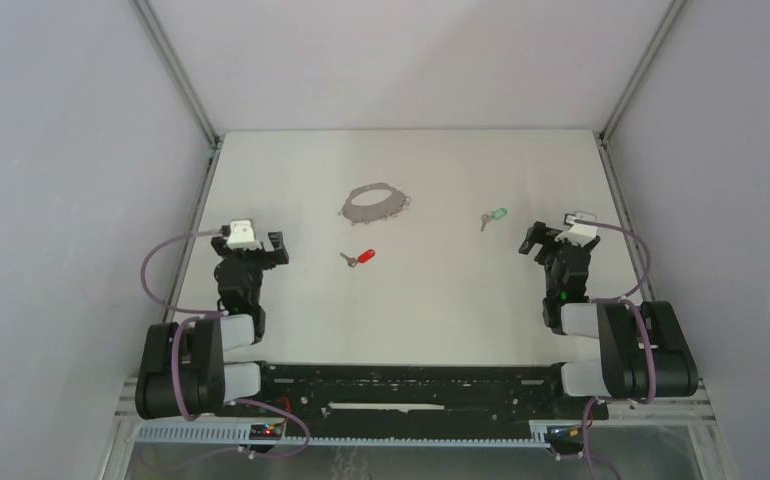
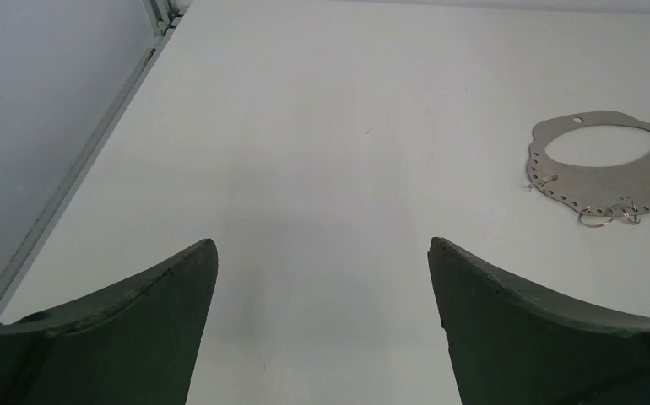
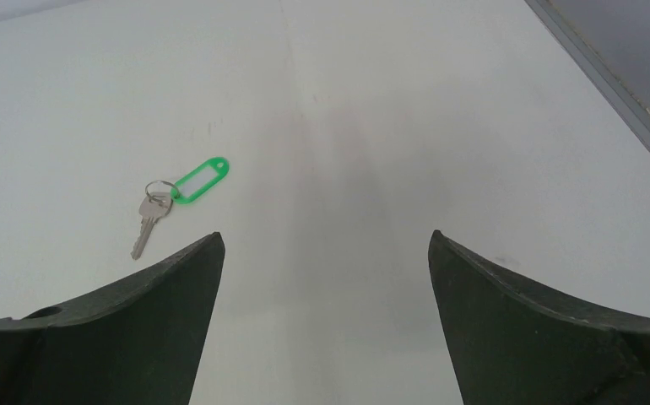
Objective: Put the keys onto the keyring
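The keyring (image 1: pixel 365 212) is a flat grey perforated loop with small wire rings, lying at the table's middle back; it also shows in the left wrist view (image 2: pixel 627 180) at the far right. The red-headed key (image 1: pixel 360 257) lies in front of it. The green-headed key (image 1: pixel 494 216) lies to the right; in the right wrist view (image 3: pixel 199 180) it sits ahead and left of the fingers. My left gripper (image 1: pixel 273 248) (image 2: pixel 322 253) is open and empty, left of the red key. My right gripper (image 1: pixel 533 243) (image 3: pixel 326 245) is open and empty, right of the green key.
The white table (image 1: pixel 411 320) is walled by grey panels on the left, back and right, with metal rails (image 1: pixel 201 215) along the side edges. The arm bases stand at the near edge.
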Controlling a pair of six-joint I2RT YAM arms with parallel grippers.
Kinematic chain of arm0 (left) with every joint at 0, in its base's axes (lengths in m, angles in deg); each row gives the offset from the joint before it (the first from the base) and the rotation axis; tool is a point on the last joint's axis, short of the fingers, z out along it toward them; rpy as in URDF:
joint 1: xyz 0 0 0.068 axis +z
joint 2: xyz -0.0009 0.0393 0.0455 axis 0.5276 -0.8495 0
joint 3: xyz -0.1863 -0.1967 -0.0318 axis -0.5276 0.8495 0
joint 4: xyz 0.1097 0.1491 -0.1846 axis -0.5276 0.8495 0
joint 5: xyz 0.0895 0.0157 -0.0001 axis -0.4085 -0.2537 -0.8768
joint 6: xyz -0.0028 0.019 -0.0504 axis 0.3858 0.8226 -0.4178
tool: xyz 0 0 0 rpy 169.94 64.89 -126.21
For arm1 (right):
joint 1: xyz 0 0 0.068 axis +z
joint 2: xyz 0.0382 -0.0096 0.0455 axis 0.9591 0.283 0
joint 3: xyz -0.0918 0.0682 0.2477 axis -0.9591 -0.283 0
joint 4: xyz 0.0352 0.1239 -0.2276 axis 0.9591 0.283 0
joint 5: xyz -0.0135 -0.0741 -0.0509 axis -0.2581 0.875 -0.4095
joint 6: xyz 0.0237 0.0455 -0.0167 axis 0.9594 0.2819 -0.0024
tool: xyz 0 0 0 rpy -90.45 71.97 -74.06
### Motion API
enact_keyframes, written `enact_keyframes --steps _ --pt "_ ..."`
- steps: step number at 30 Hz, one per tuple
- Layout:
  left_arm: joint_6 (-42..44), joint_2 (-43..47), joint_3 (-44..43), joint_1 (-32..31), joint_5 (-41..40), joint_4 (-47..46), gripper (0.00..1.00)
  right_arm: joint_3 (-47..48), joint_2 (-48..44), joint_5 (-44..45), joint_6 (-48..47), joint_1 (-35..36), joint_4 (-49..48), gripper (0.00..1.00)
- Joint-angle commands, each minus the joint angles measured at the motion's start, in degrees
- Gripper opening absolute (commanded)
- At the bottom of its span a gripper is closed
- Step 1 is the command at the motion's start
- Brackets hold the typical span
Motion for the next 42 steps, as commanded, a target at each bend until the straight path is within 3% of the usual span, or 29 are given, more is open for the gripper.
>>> enact_keyframes --steps 1,7,8,10,12,14,16,17,19,21,23,26,30,33,38,42 --pt "-0.1 0.3 -1.5 -0.5 -0.5 -2.0 1.0 0.4 -0.6 0.3 -0.8 0.0 -1.2 1.0" --pt "-0.1 0.4 -1.6 -0.4 -0.4 -2.0 1.0 0.6 -0.7 0.7 -0.8 0.0 -1.1 1.0" --pt "-0.1 1.3 -1.2 -0.1 0.3 -2.3 1.0 0.8 -1.4 3.9 -0.4 0.8 -0.6 1.0" --pt "-0.7 6.2 -4.7 0.8 1.1 8.4 1.0 1.9 -4.4 6.3 -1.3 2.2 3.1 1.0" --pt "0.6 10.8 -13.4 0.8 2.3 28.7 1.0 6.0 -8.1 14.5 -2.8 6.1 12.4 1.0" --pt "2.7 12.4 -21.1 0.8 3.7 43.2 1.0 9.5 -12.1 14.3 -3.9 8.4 20.2 1.0" --pt "5.2 12.5 -27.5 0.6 5.3 54.5 1.0 11.3 -15.8 7.3 -0.9 8.6 22.8 1.0" --pt "6.7 12.3 -30.7 0.5 6.0 59.3 1.0 11.4 -17.2 -1.5 3.3 7.5 21.7 1.0" --pt "8.6 11.6 -36.4 0.4 6.7 69.3 1.0 11.5 -16.8 -18.2 23.3 0.6 17.1 1.0" --pt "9.1 10.8 -41.7 0.3 6.1 75.8 1.0 13.9 -12.0 -35.3 31.4 -4.6 9.8 1.0" --pt "9.0 10.2 -45.6 0.4 5.3 80.6 1.0 22.7 -5.4 -44.5 28.3 -2.5 14.8 1.0" --pt "8.6 10.0 -49.2 0.4 5.9 85.7 1.0 40.7 2.7 -32.8 12.6 9.3 43.3 1.0" --pt "8.2 9.0 -51.0 0.7 10.9 89.1 1.0 55.4 12.7 -22.0 4.4 19.0 52.3 1.0" --pt "8.0 6.8 -53.0 0.6 13.1 91.4 1.0 62.0 19.1 -15.9 7.9 22.7 51.6 1.0" --pt "8.4 4.7 -53.9 0.6 13.8 92.2 1.0 75.7 29.3 -30.2 10.8 22.6 56.5 1.0" --pt "8.6 4.4 -54.1 0.7 14.3 92.8 1.0 89.6 39.5 -25.7 5.1 24.4 68.7 1.0"
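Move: The keyring plate, a flat grey piece edged with small rings, lies about 40 cm to the right hand's left, 19 cm ahead and 9 cm below. On the same tabletop the green-tagged key is some 12 cm left and 14 cm ahead of that hand, the red-tagged key 44 cm left and nearly level. From the left hand the plate is about 28 cm right, 21 cm ahead and 11 below, the red-tagged key 22 cm right and 4 ahead. Towards the keyring plate the right hand rises steeply, then sweeps about 30 cm left and 14 forward past the green-tagged key, turning some 45 degrees counter-clockwise, tipping down and sinking slightly at the end. The left hand rises about 12 cm, then sinks back partway, drifting slightly right while its fingers tip down some 35 degrees. Both grippers stay wide open, touching nothing. ##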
